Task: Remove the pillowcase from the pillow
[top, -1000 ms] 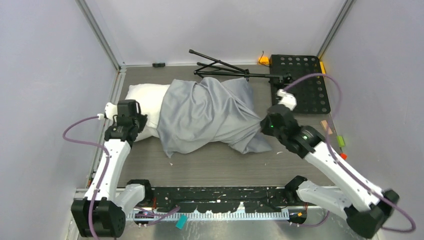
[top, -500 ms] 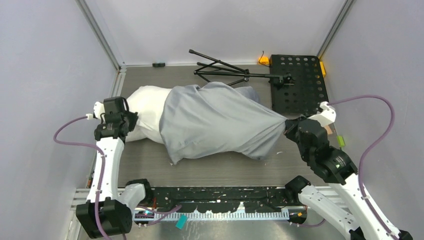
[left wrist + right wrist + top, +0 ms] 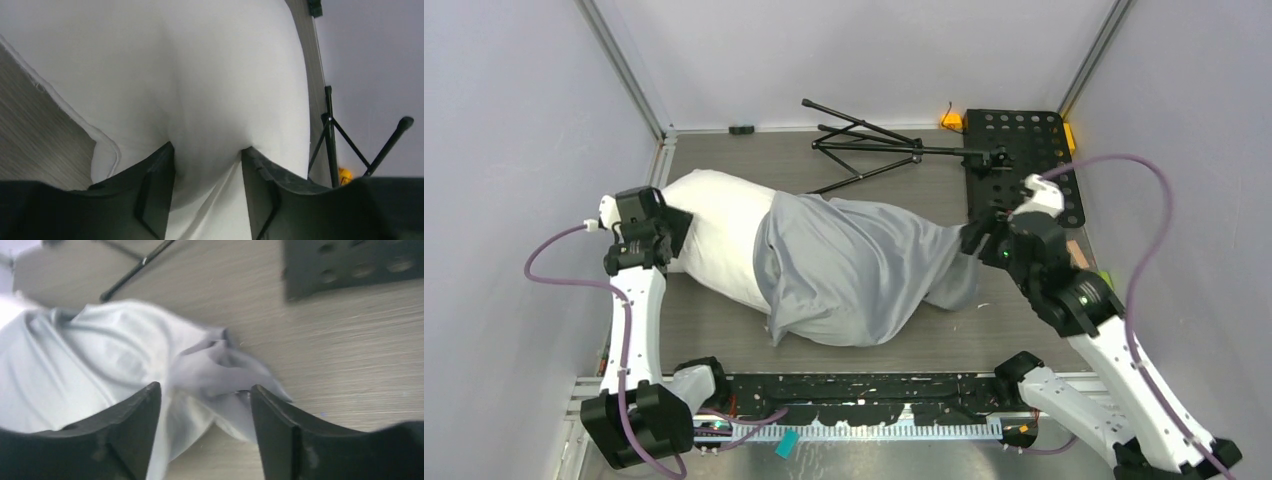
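Observation:
The white pillow lies on the left half of the table, its left half bare. The blue-grey pillowcase covers its right half and ends in a loose, slack tail. My left gripper is at the pillow's bare left end. In the left wrist view its jaws stand apart, with the pillow bulging between them. My right gripper hovers at the case's tail. It is open, and the crumpled end of the pillowcase hangs loose in the air by its fingers.
A folded black stand lies at the back of the table. A black perforated plate sits at the back right with an orange piece beside it. Small coloured bits lie at the right edge. Walls close in on both sides.
Both grippers have opened. The right one let go of the pillowcase's end and moved back toward the far side; the case went slack. The left arm drew the pillow left, baring more of it.

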Action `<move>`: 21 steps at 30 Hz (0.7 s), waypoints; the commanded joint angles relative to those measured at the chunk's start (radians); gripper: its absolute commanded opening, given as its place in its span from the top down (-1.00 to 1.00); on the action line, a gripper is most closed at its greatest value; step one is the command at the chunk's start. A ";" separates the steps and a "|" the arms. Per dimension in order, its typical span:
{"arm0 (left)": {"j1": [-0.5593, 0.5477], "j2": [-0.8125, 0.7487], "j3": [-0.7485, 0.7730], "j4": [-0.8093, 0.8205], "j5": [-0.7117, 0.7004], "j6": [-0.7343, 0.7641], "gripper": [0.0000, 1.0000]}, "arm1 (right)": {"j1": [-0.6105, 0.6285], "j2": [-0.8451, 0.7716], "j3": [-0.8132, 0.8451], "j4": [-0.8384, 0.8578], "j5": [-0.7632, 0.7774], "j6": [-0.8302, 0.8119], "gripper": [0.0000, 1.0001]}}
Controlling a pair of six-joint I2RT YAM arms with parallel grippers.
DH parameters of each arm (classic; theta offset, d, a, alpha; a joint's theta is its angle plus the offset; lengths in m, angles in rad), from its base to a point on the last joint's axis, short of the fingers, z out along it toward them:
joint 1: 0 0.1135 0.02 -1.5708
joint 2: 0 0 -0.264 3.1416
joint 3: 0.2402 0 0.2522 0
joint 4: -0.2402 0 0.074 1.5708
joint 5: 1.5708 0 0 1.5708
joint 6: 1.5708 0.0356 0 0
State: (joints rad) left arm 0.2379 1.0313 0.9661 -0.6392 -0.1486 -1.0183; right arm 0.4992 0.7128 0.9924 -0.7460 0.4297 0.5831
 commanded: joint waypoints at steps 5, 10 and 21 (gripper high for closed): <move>0.003 -0.098 0.020 0.130 0.205 0.051 -0.94 | -0.003 0.282 0.127 0.051 -0.639 -0.075 -0.72; -0.076 -0.180 0.022 0.041 0.342 0.067 -0.94 | 0.117 0.387 0.131 0.093 -0.665 -0.047 -0.75; -0.163 -0.268 0.104 -0.151 0.222 0.102 -0.91 | 0.213 0.554 0.135 0.217 -0.376 0.060 -0.78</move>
State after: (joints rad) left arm 0.0799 0.7727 0.9707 -0.7128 0.0948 -0.9585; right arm 0.7151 1.2514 1.0771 -0.6037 -0.1120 0.6029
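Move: The right hand's goal, the middle of the grey pillowcase, lies about 24 cm to its left, 5 cm nearer the base and some 18 cm lower. From that hand, the bare pillow end is about 52 cm left and 2 cm ahead; the perforated black plate is 34 cm away diagonally, roughly 20 ahead and 17... right. From the left hand, the bare pillow's middle is 7 cm right, 1 cm back and 8 below; the pillowcase is 35 cm right and 9 back. Both hands come free of the fabric as their already parting fingers spread wide, the left from the bare pillow end, the right from the pillowcase. The right sweeps about 19 cm left and sinks 9 cm to above the case, swinging nearly 40 degrees counter-clockwise and tipping down; the left draws right over the pillow, rising and then easing back, turning clockwise. ##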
